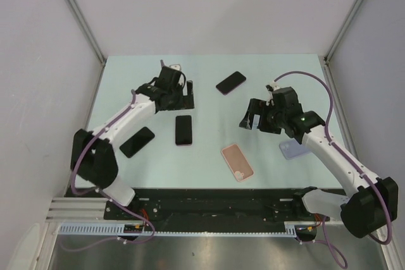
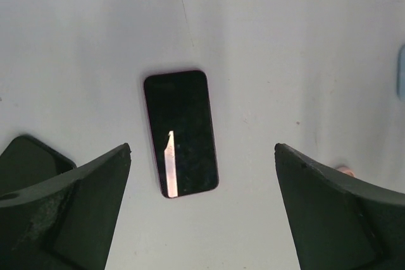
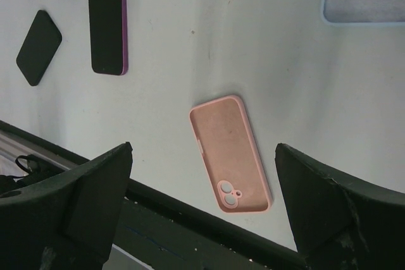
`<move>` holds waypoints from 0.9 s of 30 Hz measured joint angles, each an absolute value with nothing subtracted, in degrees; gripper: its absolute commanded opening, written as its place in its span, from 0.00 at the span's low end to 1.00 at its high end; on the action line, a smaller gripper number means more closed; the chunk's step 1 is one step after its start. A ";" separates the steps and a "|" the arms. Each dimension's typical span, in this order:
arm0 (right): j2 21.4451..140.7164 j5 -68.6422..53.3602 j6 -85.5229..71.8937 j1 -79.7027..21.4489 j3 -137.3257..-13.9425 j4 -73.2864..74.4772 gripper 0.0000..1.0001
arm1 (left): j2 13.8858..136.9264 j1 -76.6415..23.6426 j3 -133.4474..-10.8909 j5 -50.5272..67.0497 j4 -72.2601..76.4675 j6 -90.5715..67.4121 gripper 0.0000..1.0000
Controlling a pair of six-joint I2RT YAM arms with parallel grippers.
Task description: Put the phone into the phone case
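Observation:
A dark phone with a purple rim (image 1: 183, 129) lies screen up near the table's middle; in the left wrist view the phone (image 2: 180, 132) sits flat below and just ahead of my open left gripper (image 2: 202, 148). From above, the left gripper (image 1: 182, 100) hovers just behind it. An empty pink phone case (image 1: 237, 162) lies inside up toward the front; the right wrist view shows the case (image 3: 231, 153) under my open right gripper (image 3: 204, 146). The right gripper (image 1: 248, 118) hangs behind and right of the case, holding nothing.
Two more black phones lie on the table, one at the left (image 1: 137, 141) and one at the back (image 1: 231, 83). A pale blue case (image 1: 292, 150) sits partly under the right arm. The black front rail (image 3: 158, 200) runs just past the pink case.

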State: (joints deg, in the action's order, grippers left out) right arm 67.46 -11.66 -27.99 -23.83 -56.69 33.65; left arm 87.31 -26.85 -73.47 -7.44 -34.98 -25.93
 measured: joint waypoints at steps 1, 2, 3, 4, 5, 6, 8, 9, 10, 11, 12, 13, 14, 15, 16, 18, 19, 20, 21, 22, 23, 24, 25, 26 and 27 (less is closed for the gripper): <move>67.02 -11.68 -27.81 -23.90 -56.23 33.61 1.00 | 89.95 -26.85 -75.22 -7.44 -35.53 -25.10 1.00; 66.63 -11.70 -27.73 -23.90 -55.92 33.63 1.00 | 91.92 -26.85 -76.25 -7.46 -35.90 -24.58 1.00; 66.11 -11.86 -27.55 -23.90 -55.48 33.54 1.00 | 94.02 -26.85 -77.12 -7.49 -36.53 -23.94 1.00; 65.41 -12.03 -27.33 -23.88 -54.87 33.45 1.00 | 95.81 -26.85 -77.49 -7.57 -37.04 -23.62 1.00; 64.84 -12.23 -27.24 -23.88 -54.43 33.45 1.00 | 97.38 -26.85 -77.49 -7.70 -37.69 -23.35 1.00; 64.29 -12.49 -27.14 -23.88 -54.00 33.41 0.99 | 98.76 -26.85 -77.49 -7.86 -38.59 -23.31 1.00; 63.44 -12.97 -26.89 -23.88 -53.36 33.01 0.99 | 100.88 -26.85 -77.47 -8.01 -39.75 -23.24 0.99; 63.16 -13.19 -26.87 -23.88 -53.10 32.75 0.99 | 101.91 -26.85 -77.43 -8.01 -40.23 -23.24 0.99; 62.89 -13.54 -26.83 -23.88 -52.80 32.38 0.99 | 102.61 -26.85 -77.36 -8.01 -40.40 -23.24 0.99; 62.74 -13.80 -26.81 -23.88 -52.51 32.03 0.99 | 103.09 -26.85 -77.32 -7.97 -40.47 -23.24 0.98; 62.54 -14.13 -26.74 -23.88 -52.18 31.73 0.98 | 103.55 -26.87 -77.14 -7.90 -40.45 -23.24 0.98; 62.43 -14.52 -26.70 -23.88 -51.86 31.38 0.98 | 103.81 -26.92 -76.86 -7.81 -40.29 -23.24 0.98; 62.37 -14.85 -26.68 -23.88 -51.57 31.07 0.98 | 103.92 -26.96 -76.44 -7.75 -40.07 -23.24 0.97; 62.35 -15.16 -26.68 -23.88 -51.33 30.92 0.98 | 103.94 -27.00 -75.96 -7.68 -39.92 -23.29 0.97; 62.35 -15.51 -26.65 -23.88 -51.11 30.81 0.98 | 103.94 -27.09 -75.55 -7.57 -39.81 -23.33 0.97; 62.35 -15.90 -26.65 -23.83 -50.72 30.41 0.98 | 104.05 -27.38 -74.91 -7.53 -39.46 -23.38 0.96; 62.35 -16.01 -26.63 -23.75 -50.52 30.17 0.98 | 104.29 -27.62 -74.65 -7.55 -39.29 -23.42 0.96; 62.35 -16.10 -26.63 -23.73 -50.39 30.11 0.98 | 104.55 -27.81 -74.54 -7.55 -39.13 -23.44 0.96; 62.35 -16.23 -26.63 -23.70 -50.22 29.91 0.97 | 104.92 -28.10 -74.41 -7.57 -38.81 -23.44 0.96; 62.35 -16.38 -26.61 -23.64 -50.06 29.78 0.98 | 105.32 -28.40 -74.24 -7.55 -38.52 -23.44 0.96; 62.35 -16.51 -26.55 -23.57 -49.91 29.61 0.98 | 105.78 -28.71 -74.15 -7.55 -38.39 -23.44 0.97; 62.35 -16.64 -26.48 -23.49 -49.78 29.54 0.97 | 106.21 -28.99 -74.02 -7.57 -38.20 -23.44 0.97; 62.35 -16.82 -26.46 -23.40 -49.67 29.47 0.97 | 106.67 -29.23 -73.93 -7.55 -38.09 -23.44 0.97; 62.35 -16.97 -26.44 -23.33 -49.60 29.34 0.97 | 107.11 -29.43 -73.80 -7.55 -37.95 -23.46 0.97; 62.35 -17.04 -26.44 -23.20 -49.58 29.26 0.97 | 107.55 -29.63 -73.56 -7.55 -37.76 -23.46 0.96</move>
State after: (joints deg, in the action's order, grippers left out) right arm 62.35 -17.04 -26.44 -23.20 -49.58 29.26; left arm 107.55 -29.63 -73.56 -7.55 -37.76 -23.46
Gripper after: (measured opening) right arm 0.977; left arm 0.970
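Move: The phone to be gripped lies almost straight beneath the left gripper, about 17 cm below and some 3 cm back. At that same table level, the dark phone beside it is roughly 20 cm to the left and 8 cm back from the gripper; the pink phone case is about 22 cm to the right and 18 cm back. From the right gripper the phone lies some 27 cm to the left and 6 cm ahead, about 18 cm below. Bring the open left gripper down about 13 cm towards the phone, quickly at first, then more gently, easing back a couple of centimetres on the way. Meanwhile tip the fingers some 20 degrees steeper towards the table and roll the hand's left side up a little; keep the fingers wide, one to each side of the phone, and stop short of it. Let the empty right gripper draw back about 2 cm. ##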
